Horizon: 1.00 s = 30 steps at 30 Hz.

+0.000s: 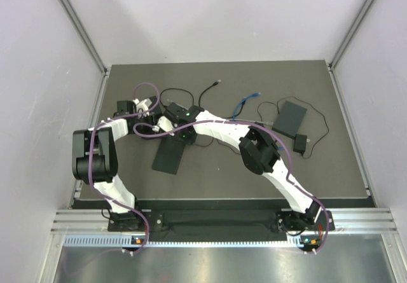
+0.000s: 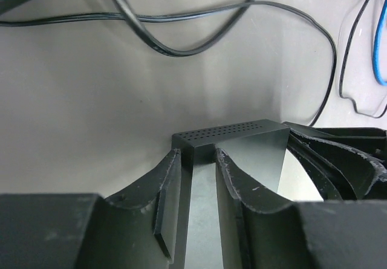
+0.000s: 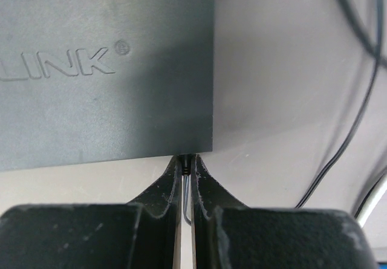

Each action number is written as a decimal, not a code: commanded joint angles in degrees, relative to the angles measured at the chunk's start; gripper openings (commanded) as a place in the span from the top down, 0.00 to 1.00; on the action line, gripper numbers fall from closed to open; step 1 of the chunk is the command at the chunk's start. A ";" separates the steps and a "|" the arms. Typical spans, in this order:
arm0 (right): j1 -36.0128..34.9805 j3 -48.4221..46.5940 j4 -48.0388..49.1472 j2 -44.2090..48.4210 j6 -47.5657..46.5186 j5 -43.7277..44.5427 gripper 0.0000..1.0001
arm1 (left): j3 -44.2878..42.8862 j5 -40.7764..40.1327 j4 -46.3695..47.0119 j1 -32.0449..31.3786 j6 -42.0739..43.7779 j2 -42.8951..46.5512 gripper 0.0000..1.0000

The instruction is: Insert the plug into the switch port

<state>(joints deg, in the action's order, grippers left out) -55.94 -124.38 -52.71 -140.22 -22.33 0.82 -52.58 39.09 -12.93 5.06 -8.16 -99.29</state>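
The switch [image 1: 166, 157] is a flat black box lying left of the table's middle. In the left wrist view my left gripper [image 2: 196, 154] straddles one corner of the switch [image 2: 242, 133] beside its vent holes, with a finger pressed to each side. From above, the left gripper [image 1: 166, 130] sits at the switch's far end. My right gripper [image 3: 186, 159] is shut on a small black plug [image 3: 186, 167] with a thin wire trailing back between the fingers. The plug's tip meets the edge of the lettered switch [image 3: 109, 69]. The port itself is hidden. The right gripper [image 1: 186, 134] is next to the left one.
A second dark box [image 1: 291, 117] and a small black adapter [image 1: 300, 144] lie at the right, joined by black wire. A blue cable [image 1: 245, 105] and loose black cables [image 1: 184, 95] lie behind the grippers. Black cable loops [image 2: 181, 45] run just beyond the switch.
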 commanded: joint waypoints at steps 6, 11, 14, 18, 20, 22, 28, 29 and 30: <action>-1.80 -0.78 24.14 0.74 3.17 -3.90 0.99 | -2.70 5.12 -8.16 1.71 0.69 -2.84 0.66; -0.22 2.91 22.66 4.43 3.43 -4.51 0.82 | -4.81 5.03 -10.01 3.11 1.22 -1.71 0.63; 1.53 7.56 22.12 9.08 3.34 -4.86 0.69 | -6.74 4.68 -12.20 4.25 2.27 -0.39 0.60; 3.73 14.76 21.86 17.50 2.20 -4.95 0.54 | -9.99 4.24 -15.10 5.75 3.59 0.76 0.57; 5.49 17.32 21.07 19.98 2.11 -5.82 0.47 | -11.14 4.15 -16.25 6.54 3.86 1.20 0.56; 8.37 19.51 20.54 23.58 3.16 -7.66 0.41 | -12.55 4.50 -16.43 7.07 3.86 2.07 0.53; 21.30 24.17 26.83 29.74 15.80 -13.04 0.35 | -12.73 3.28 -13.71 7.16 2.80 6.55 0.45; 22.97 24.79 28.26 30.01 20.52 -12.34 0.33 | -12.64 3.19 -12.22 7.16 2.11 7.17 0.44; 24.46 25.32 30.10 29.57 24.22 -10.16 0.33 | -12.46 3.27 -11.60 7.16 1.75 7.78 0.44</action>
<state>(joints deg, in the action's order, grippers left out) -36.29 -101.03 -30.15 -112.75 -10.13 -9.80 -63.64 41.50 -27.33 12.03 -5.91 -95.57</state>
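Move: My right fingers still pinch the plug at the switch port, which lies a bare 1 cm to their left; the switch's middle is about 6 cm left and 5 cm back. A black cable's plug lies roughly 20 cm ahead and 11 cm right. My left fingers loosely straddle the switch's far left corner, its middle some 7 cm back and 3 cm right; a black box lies 9 cm ahead and 2 cm left. With the plug still pinched, I ease my right hand left and forward a couple of centimetres at the port, then open the fingers wide and lift away some 14 cm, swinging right and forward as the hand tilts left side up. My left hand slips left off the switch corner, opening further, and then rises about 6 cm. ##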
